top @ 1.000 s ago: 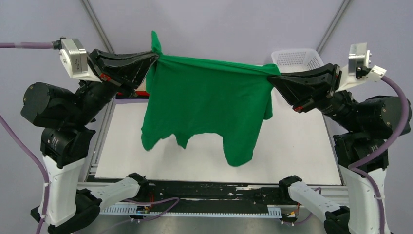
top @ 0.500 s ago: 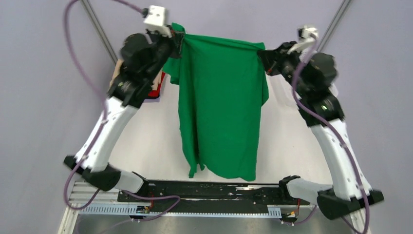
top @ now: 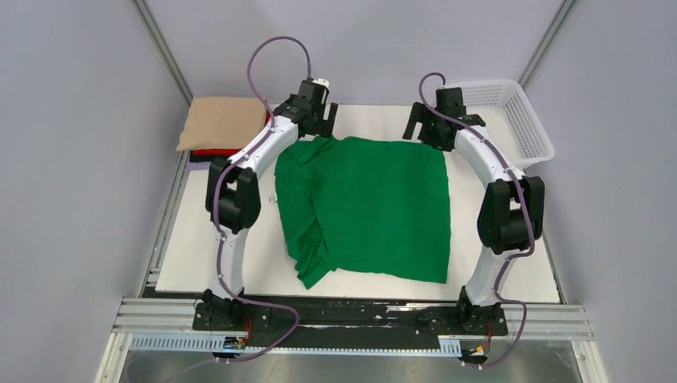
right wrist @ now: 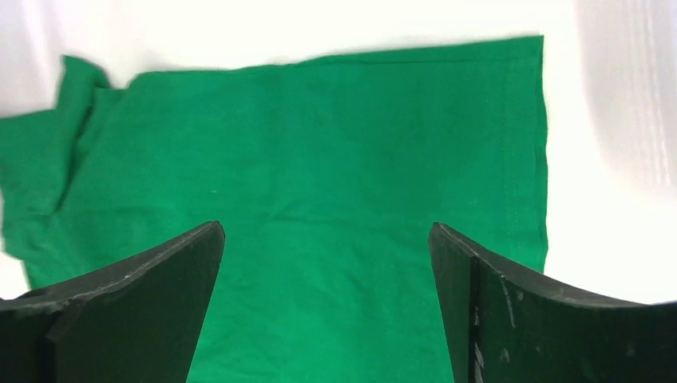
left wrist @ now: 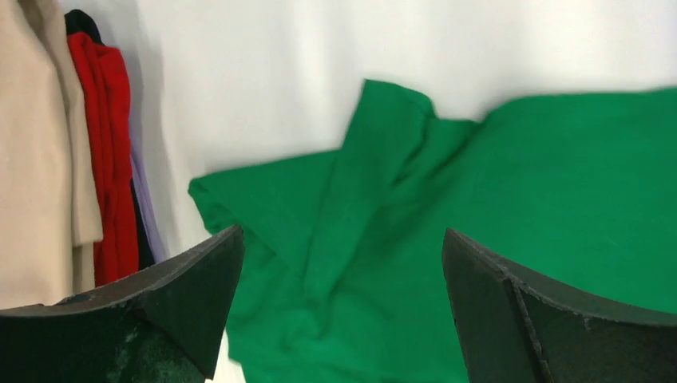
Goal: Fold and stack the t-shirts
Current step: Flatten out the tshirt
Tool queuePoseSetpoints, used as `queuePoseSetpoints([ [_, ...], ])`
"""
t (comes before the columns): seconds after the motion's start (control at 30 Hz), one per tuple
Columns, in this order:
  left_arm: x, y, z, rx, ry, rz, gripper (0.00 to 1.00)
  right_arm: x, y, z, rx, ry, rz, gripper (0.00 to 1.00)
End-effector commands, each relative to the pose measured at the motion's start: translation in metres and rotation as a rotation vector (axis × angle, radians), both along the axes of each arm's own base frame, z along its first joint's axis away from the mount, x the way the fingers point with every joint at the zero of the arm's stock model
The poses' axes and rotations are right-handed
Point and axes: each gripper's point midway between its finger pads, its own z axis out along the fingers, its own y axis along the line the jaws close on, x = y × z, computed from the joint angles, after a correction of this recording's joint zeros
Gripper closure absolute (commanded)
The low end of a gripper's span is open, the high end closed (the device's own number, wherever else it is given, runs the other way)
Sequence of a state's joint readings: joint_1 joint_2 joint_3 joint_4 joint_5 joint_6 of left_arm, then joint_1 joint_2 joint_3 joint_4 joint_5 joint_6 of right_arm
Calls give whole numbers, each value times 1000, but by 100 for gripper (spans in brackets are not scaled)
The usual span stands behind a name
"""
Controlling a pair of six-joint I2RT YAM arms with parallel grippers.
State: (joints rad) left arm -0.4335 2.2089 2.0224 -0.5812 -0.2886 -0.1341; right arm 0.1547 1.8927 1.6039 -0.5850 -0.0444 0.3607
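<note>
The bright green t-shirt [top: 367, 207] lies spread on the white table, its right part flat and its left edge bunched in folds [left wrist: 351, 199]. My left gripper [top: 318, 121] hovers open over the shirt's far left corner, with only green cloth [left wrist: 559, 183] showing below the gap. Over the far right corner my right gripper [top: 421, 128] is also open, above flat cloth [right wrist: 319, 144] and holding nothing. A stack of folded t-shirts [top: 223, 124] sits at the far left, beige on top, red [left wrist: 104, 159] and dark ones beneath.
A white mesh basket [top: 511, 120] stands at the far right corner of the table. The folded stack lies close to the left of my left gripper. Bare white tabletop [top: 511, 263] shows to the right of the green shirt and along the near edge.
The green shirt hung in the air, stretched between both shut grippers. Both arms reached to the far side, laid it on the table, opened and let it go.
</note>
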Motion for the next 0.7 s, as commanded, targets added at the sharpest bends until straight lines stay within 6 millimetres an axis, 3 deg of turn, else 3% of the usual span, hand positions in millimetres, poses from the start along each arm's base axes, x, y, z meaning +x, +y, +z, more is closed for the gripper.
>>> queuePoseSetpoints([
  [0.0,-29,-20,130,-246,-227,-67,0,-7,12,86,96,-209,4,0],
  [0.03,-38,-19,114,-260,-185,-60,0,-14,13,86,107,-207,7,0],
  [0.07,-50,-22,124,-294,-185,-83,0,-23,14,83,118,-200,17,0],
  [0.1,-61,-21,104,-307,-132,-75,0,-32,16,78,131,-188,37,0],
  [0.13,-74,-25,113,-347,-128,-104,0,-43,20,73,147,-175,62,0],
  [0.17,-86,-25,91,-371,-72,-96,0,-57,22,59,162,-139,80,0],
  [0.2,-102,-30,97,-420,-60,-133,0,-69,25,52,178,-119,93,0],
  [0.23,-116,-33,76,-454,-7,-131,0,-81,26,45,196,-95,99,0],
  [0.27,-132,-38,83,-506,5,-170,0,-92,28,37,213,-75,104,0],
  [0.43,-204,-41,31,-594,172,-170,0,-142,34,4,278,10,133,0],
  [0.47,-212,-40,25,-598,194,-164,0,-150,35,-2,289,28,134,0],
  [0.53,-236,-31,-6,-594,273,-115,0,-163,36,-19,303,74,132,0],
  [0.67,-255,-18,-36,-591,313,-62,0,-180,34,-47,317,135,103,0],
])
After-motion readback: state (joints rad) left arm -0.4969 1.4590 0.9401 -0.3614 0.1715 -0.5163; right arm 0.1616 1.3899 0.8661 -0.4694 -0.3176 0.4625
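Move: The crumpled near-left edge of the green t-shirt lies about 37 cm straight back from my left hand and some 9 cm below it. The folded stack is roughly 28 cm left of that hand and 5 cm farther out. From my right hand, the middle of the shirt's right half is about 20 cm back, 5 cm left and 9 cm down. The white basket is 25 cm to that hand's right and 6 cm ahead. I draw both empty, wide-open hands back from the far edge over the spread shirt in low arcs, up and then down to about 5 cm below where they began. My left goes some 25 cm back towards the crumpled near-left edge, its left side dropping and the fingers tipping further down. My right goes about 18 cm towards the middle of the right half, rolling and tipping less. ##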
